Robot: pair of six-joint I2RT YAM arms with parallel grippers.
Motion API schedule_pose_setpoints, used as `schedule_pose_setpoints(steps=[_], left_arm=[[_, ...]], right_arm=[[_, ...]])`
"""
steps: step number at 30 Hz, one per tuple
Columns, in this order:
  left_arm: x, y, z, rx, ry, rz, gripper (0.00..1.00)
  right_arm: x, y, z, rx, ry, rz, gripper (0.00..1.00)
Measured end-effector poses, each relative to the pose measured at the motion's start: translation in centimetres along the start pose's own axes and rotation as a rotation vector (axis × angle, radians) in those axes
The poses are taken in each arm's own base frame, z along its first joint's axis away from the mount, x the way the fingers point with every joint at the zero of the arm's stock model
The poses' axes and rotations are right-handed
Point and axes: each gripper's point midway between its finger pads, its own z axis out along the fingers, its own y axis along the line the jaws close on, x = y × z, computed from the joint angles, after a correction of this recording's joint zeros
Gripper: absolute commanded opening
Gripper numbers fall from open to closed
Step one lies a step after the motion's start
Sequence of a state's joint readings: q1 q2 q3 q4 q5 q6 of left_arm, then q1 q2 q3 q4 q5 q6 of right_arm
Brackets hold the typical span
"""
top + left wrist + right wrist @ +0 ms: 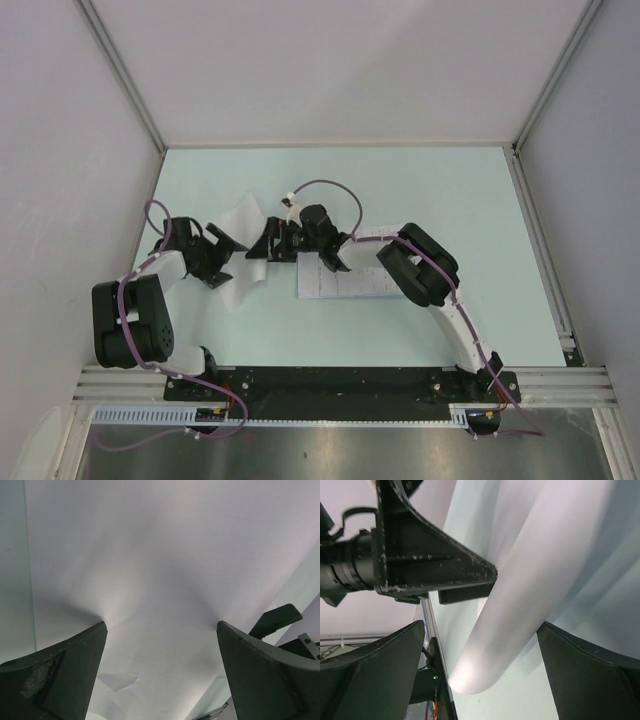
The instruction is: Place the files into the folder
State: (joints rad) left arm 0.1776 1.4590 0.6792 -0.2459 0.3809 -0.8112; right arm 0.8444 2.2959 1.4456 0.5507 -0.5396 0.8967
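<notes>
A blank white sheet of the files (243, 255) lies bowed on the pale tabletop between my two grippers. It fills the left wrist view (160, 555). My left gripper (222, 258) (161, 625) is open, with both fingertips (100, 630) down on the sheet. In the right wrist view the same sheet's curled bulge (520, 605) runs between the wide-open fingers of my right gripper (298, 255) (480, 625). A printed sheet (345, 278) lies flat under the right arm. I cannot pick out the folder against the pale table.
Grey walls close in the table (330, 190) on three sides. The black base rail (340, 382) runs along the near edge. A finger of the left gripper (435, 570) crosses the top of the right wrist view, close to my right fingers.
</notes>
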Motion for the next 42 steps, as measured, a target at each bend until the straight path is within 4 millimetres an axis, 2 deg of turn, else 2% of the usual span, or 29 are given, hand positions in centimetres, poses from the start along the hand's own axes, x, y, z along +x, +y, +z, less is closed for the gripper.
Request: schedule_pose_setpoints(steps=[6,9,11,12,15,16,17,21,24,27,30,34,37,39,42], left_arm=[[0.5,0.1,-0.2,-0.004,0.027,0.001,1.0],[0.7,0.3,-0.3,-0.014,0.039,0.009,1.0],[0.8,0.3,-0.4,-0.017,0.043,0.014,0.99],[0.9,0.4,-0.4,-0.019,0.045,0.017,1.0],[1.0,0.5,-0.5,-0.028,0.052,0.031,1.0],[0.9,0.5,-0.5,-0.03,0.052,0.037,1.0],[0.9,0.6,-0.6,-0.037,0.055,0.046,1.0],[0.5,0.4,-1.3,-0.04,0.033,0.098,1.0],[-0.3,-0.9,-2.8,-0.019,-0.021,0.16,1.0],[-1.7,-3.9,-5.4,0.025,-0.116,0.247,0.99],[-2.7,-7.5,-8.5,0.08,-0.208,0.313,1.0],[-2.0,-10.9,-12.1,0.16,-0.27,0.379,1.0],[-0.3,-11.9,-13.6,0.218,-0.251,0.409,1.0],[0.8,-12.4,-14.2,0.257,-0.221,0.418,1.0],[2.3,-13.1,-14.8,0.317,-0.166,0.422,1.0]], right_arm=[[-1.8,-0.2,-1.0,-0.033,-0.027,0.024,0.99],[-1.4,-0.5,-1.2,-0.037,-0.017,0.031,0.95],[-1.1,-0.7,-1.3,-0.033,-0.008,0.036,0.88],[-1.0,-0.8,-1.4,-0.033,-0.007,0.034,0.83],[-0.8,-1.2,-1.4,-0.02,0.002,0.023,0.6],[-0.8,-1.4,-1.5,-0.014,0.004,0.016,0.43],[-0.7,-1.7,-1.5,-0.007,0.008,0.01,0.4],[-0.3,-2.6,-1.6,0.024,0.024,-0.02,0.0],[0.4,-3.8,-1.8,0.074,0.054,-0.041,0.0],[0.7,-5.2,-2.8,0.179,0.083,-0.091,0.0],[-0.3,-5.0,-5.8,0.323,0.113,-0.185,0.0],[-4.7,-1.3,-11.6,0.481,0.067,-0.38,0.0],[-7.9,3.0,-17.6,0.596,0.0,-0.518,0.0],[-9.3,5.4,-21.8,0.685,-0.054,-0.592,0.0],[-9.0,8.3,-26.3,0.796,-0.088,-0.68,0.0]])
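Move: The right hand, pointing left, already has the curled-up right edge of the loose file between its open fingers; the file's middle is about 5 cm to its left, 2 cm back and 4 cm lower. The folder, one sheet already on it, centres some 23 cm to the right hand's right, 5 cm back and 5 cm lower. From the left hand the file's middle is some 4 cm to the right, level fore and aft, 1 cm lower. Sinking about 4 cm, the right hand shuts its wide-open fingers on the file's raised edge, then sweeps some 20 cm right and steeply up towards the folder, its fingers swinging from leftward to steeply down. The left hand stays at the file with open fingers, easing back 1 cm, then lifts away about 19 cm, still open, tilting its fingers outward. ##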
